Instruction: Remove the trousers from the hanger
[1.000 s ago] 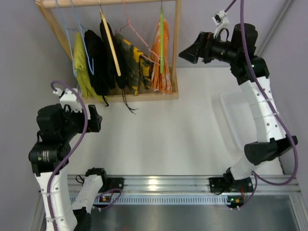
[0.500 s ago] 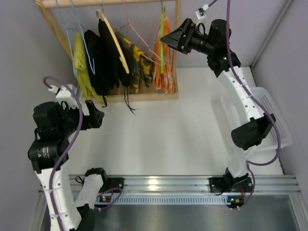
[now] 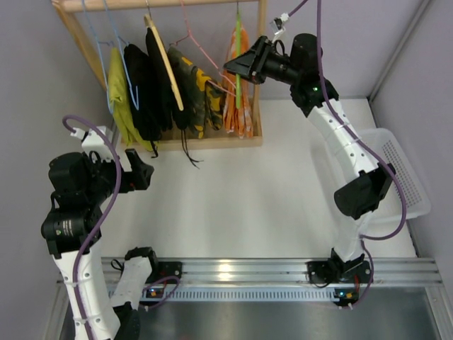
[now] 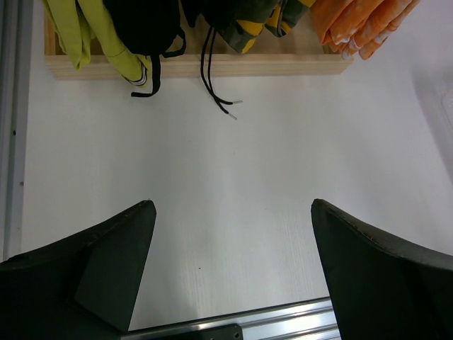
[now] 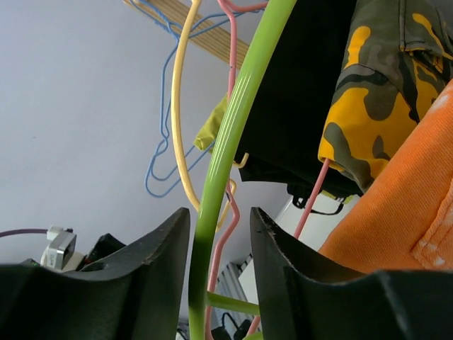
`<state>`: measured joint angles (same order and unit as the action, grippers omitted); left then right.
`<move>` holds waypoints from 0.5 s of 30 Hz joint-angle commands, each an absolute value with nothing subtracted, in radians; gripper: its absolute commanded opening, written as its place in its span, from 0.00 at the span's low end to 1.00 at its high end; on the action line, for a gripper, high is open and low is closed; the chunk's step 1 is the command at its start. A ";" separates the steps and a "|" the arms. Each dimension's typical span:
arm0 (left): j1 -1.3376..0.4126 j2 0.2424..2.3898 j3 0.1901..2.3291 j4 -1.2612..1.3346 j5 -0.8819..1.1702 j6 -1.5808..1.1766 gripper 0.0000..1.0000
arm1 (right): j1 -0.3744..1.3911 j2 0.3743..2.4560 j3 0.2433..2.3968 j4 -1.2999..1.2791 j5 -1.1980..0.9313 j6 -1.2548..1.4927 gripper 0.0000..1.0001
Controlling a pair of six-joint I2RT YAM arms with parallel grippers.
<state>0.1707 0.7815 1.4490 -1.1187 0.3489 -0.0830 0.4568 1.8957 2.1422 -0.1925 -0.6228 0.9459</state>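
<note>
The orange trousers (image 3: 241, 95) hang from the lime-green hanger (image 3: 238, 42) at the right end of the wooden rack; their folds also show in the right wrist view (image 5: 403, 212) and their lower ends in the left wrist view (image 4: 361, 21). My right gripper (image 3: 232, 67) is up at the hanger. Its jaws stand on either side of the green hanger arm (image 5: 226, 142), the left finger close against it, a gap left on the right (image 5: 220, 212). My left gripper (image 3: 141, 170) hovers wide open over bare table (image 4: 232, 205), holding nothing.
On the rack (image 3: 212, 139) also hang a camouflage garment (image 3: 198, 88) on a pink wire hanger (image 3: 202, 49), black clothes (image 3: 145, 85) by a pale wooden hanger (image 3: 164, 67) and a yellow-green garment (image 3: 120, 99). A clear bin (image 3: 407, 177) sits right; a metal rail (image 3: 233, 269) runs along the front.
My right arm has swung left from beside the rack post to the green hanger, and its jaws have narrowed around the hanger arm. The left arm has barely moved.
</note>
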 commanded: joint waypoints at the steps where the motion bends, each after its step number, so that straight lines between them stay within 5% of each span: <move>1: 0.179 0.779 1.436 -1.065 0.370 -0.100 0.98 | 0.457 1.881 2.180 -0.115 -0.634 0.991 0.40; 12: 0.178 0.755 1.434 -0.999 0.413 -0.097 0.99 | 0.440 1.887 2.178 -0.035 -0.676 1.069 0.03; 15: 0.179 0.775 1.451 -0.993 0.433 -0.103 0.99 | 0.431 1.893 2.189 -0.009 -0.689 1.109 0.00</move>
<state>0.1707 0.7628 1.4284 -1.0676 0.4000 -0.0879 0.4423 1.9068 2.1414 -0.1387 -0.6571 1.0668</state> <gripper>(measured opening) 0.984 0.120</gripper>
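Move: The near, sloping arm of the green hanger already lies between the right gripper's open fingers, level with them ahead and sideways and about 1 cm above their midpoint. The orange trousers hang roughly 1 cm ahead, 1 cm right and 14 cm below; the pink hanger's near arm is some 6 cm left, 1 cm ahead and 1 cm lower, with the camouflage trousers about 10 cm left, 1 cm ahead and 12 cm down. From the left hand, that green arm is roughly 23 cm ahead, 27 cm right and 9 cm up. Close the right gripper, already partly shut, onto the near arm of the green hanger so that the two fingers pinch it. Meanwhile lift the hand only about 1 cm to meet the arm, and let the wrist turn a slight 5 degrees or so; otherwise hold position beside the rail. ##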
